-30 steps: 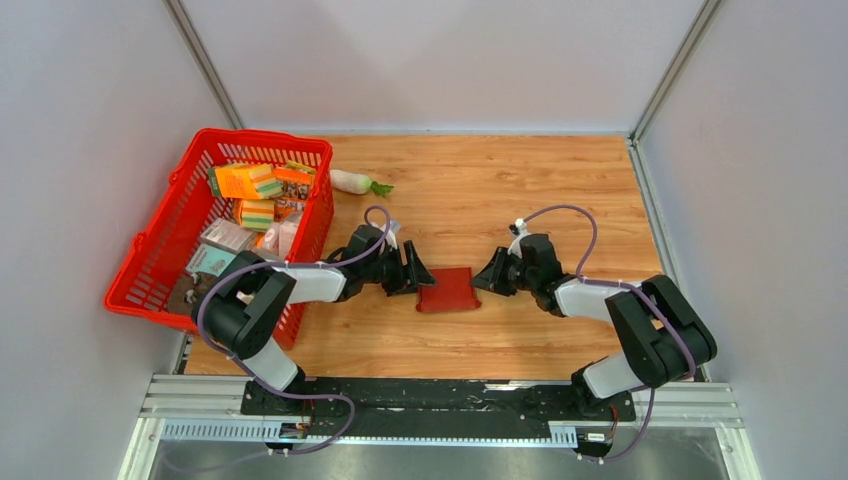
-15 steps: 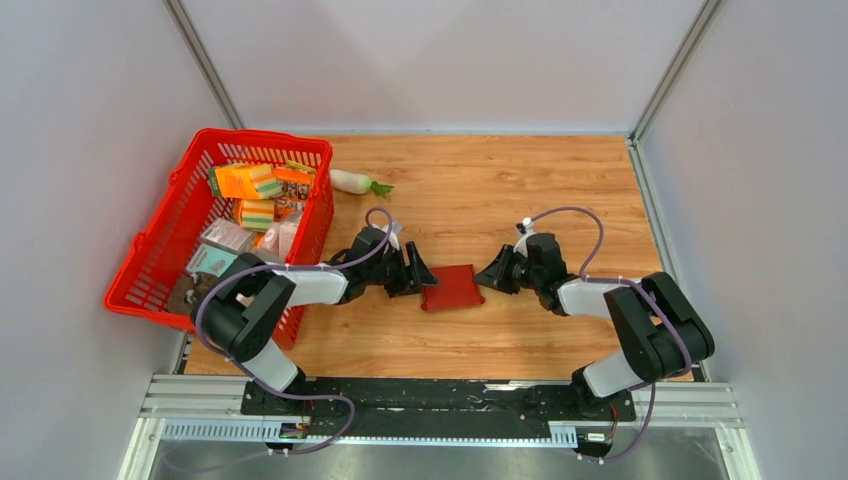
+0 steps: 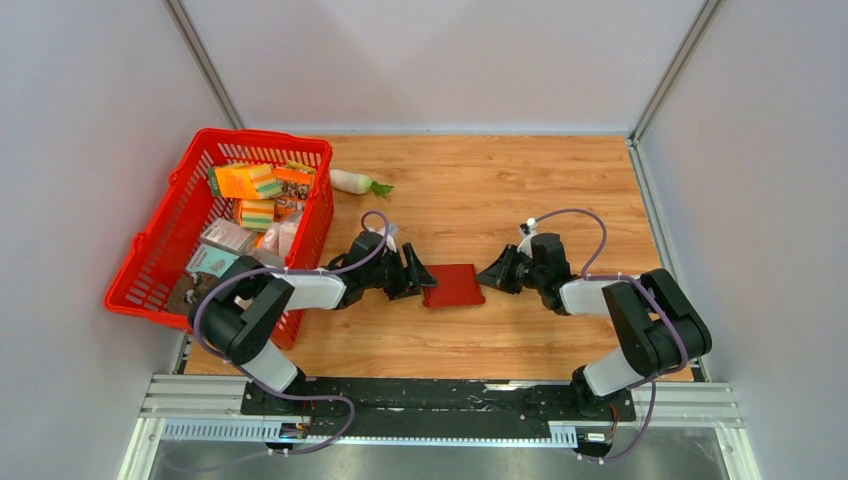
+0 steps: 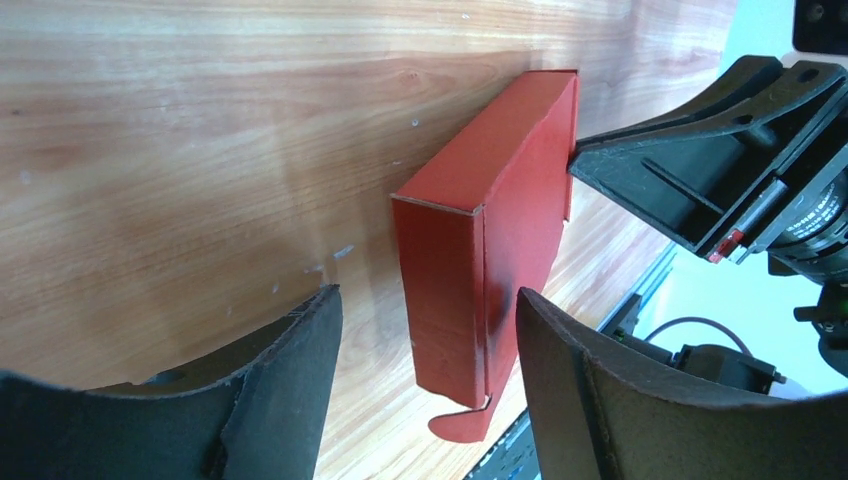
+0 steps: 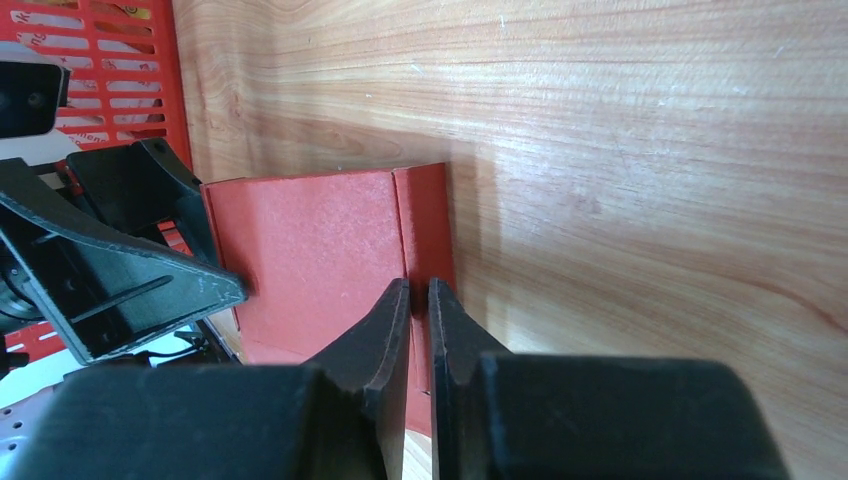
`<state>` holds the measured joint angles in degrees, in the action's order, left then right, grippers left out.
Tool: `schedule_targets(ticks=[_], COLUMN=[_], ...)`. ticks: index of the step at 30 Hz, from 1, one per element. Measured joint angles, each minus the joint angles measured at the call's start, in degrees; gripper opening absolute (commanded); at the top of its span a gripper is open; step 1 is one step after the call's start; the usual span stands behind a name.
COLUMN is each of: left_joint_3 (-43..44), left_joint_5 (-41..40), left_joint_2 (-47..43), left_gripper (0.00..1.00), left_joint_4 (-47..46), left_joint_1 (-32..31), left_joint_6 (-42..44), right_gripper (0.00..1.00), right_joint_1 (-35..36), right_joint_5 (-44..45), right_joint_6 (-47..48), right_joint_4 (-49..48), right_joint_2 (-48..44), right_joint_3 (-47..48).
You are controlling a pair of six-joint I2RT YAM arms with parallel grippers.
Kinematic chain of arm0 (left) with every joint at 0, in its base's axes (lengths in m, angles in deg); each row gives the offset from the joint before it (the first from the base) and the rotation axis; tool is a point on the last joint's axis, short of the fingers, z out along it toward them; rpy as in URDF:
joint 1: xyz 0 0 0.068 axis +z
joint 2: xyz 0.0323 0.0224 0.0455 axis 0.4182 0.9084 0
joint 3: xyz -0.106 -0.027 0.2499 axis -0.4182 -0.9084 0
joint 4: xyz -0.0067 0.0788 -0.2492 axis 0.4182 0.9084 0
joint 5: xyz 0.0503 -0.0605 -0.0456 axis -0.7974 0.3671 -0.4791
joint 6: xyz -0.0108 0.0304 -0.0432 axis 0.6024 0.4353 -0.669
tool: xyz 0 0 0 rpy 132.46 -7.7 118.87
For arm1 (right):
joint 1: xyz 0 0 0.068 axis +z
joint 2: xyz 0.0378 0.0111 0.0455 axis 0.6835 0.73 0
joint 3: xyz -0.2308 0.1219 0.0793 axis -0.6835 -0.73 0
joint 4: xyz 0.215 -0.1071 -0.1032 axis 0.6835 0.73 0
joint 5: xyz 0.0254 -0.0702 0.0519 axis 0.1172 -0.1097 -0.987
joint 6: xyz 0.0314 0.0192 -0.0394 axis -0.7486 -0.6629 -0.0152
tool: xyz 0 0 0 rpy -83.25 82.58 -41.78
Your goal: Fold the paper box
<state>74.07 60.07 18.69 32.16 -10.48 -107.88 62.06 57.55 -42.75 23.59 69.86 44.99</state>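
Observation:
The paper box [image 3: 453,285] is a dark red, shallow, closed shape lying flat on the wood table between my two grippers. My left gripper [image 3: 418,275] is open at its left end. In the left wrist view the box [image 4: 490,240] reaches in between the fingers [image 4: 270,390], and a rounded flap sticks out at its near end. My right gripper [image 3: 492,276] is shut, its tips against the box's right edge. In the right wrist view the closed gripper [image 5: 418,330] sits over the crease between the box's top panel [image 5: 310,240] and its narrow side panel.
A red mesh basket [image 3: 150,262] with orange and other packets stands at the table's left; it also shows in the right wrist view [image 5: 100,60]. A white radish [image 3: 352,181] lies behind the left arm. Grey walls close in three sides.
The box has shifted slightly right and turned a little. Only my right gripper has moved a little to the right with it, the left staying open and the right staying shut.

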Motion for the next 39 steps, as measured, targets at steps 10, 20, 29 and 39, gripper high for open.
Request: schedule_targets(ticks=[10,20,29,39], left_joint_3=[0.11,0.13,0.13,-0.11], left_joint_5=[2.80,4.50,10.12,18.64], left_joint_2=[4.07,-0.85,-9.46,-18.21], left_gripper=[0.29,0.21,0.22,0.26], left_joint_4=[-7.04,-2.47,9.92,13.92], left_joint_1=[-0.55,-0.31,3.93,6.58], left_joint_6=[-4.35,-2.27,0.72,-0.52], right_gripper=[0.28,0.97,1.00,0.95], right_joint_1=[-0.28,4.68,39.01,67.41], right_joint_5=[-0.09,11.76,39.41,74.73], right_joint_6=[0.22,6.05,20.28,44.22], right_joint_4=[-0.04,19.69,31.91,27.04], right_joint_2=[0.24,-13.86,-28.33,-4.92], right_joint_3=[0.02,1.14,10.84,18.69])
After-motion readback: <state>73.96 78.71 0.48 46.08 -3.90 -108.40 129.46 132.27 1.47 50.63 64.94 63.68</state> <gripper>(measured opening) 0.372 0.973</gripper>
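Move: Between the left hand's open fingers lies the left end of the red paper box, its middle about 5 cm to that hand's right, 1 cm ahead and 1 cm lower. From the right hand, its nearly shut fingertips at the box's right end, that middle is some 5 cm left, 1 cm back and 1 cm below. The white radish lies roughly 22 cm ahead and 13 cm left of the left hand; the red basket's middle about 38 cm left and 9 cm ahead of it. Closing on the box's left end, the left hand pinches it, then lifts about 9 cm while drawing back some 4 cm and a little left. The right hand, still at first, opens wide, backs off the right end and swings up, back and left around to the box's near side, rolling about 90 degrees to point more forward, then sinks about 3 cm with fingers still open. ##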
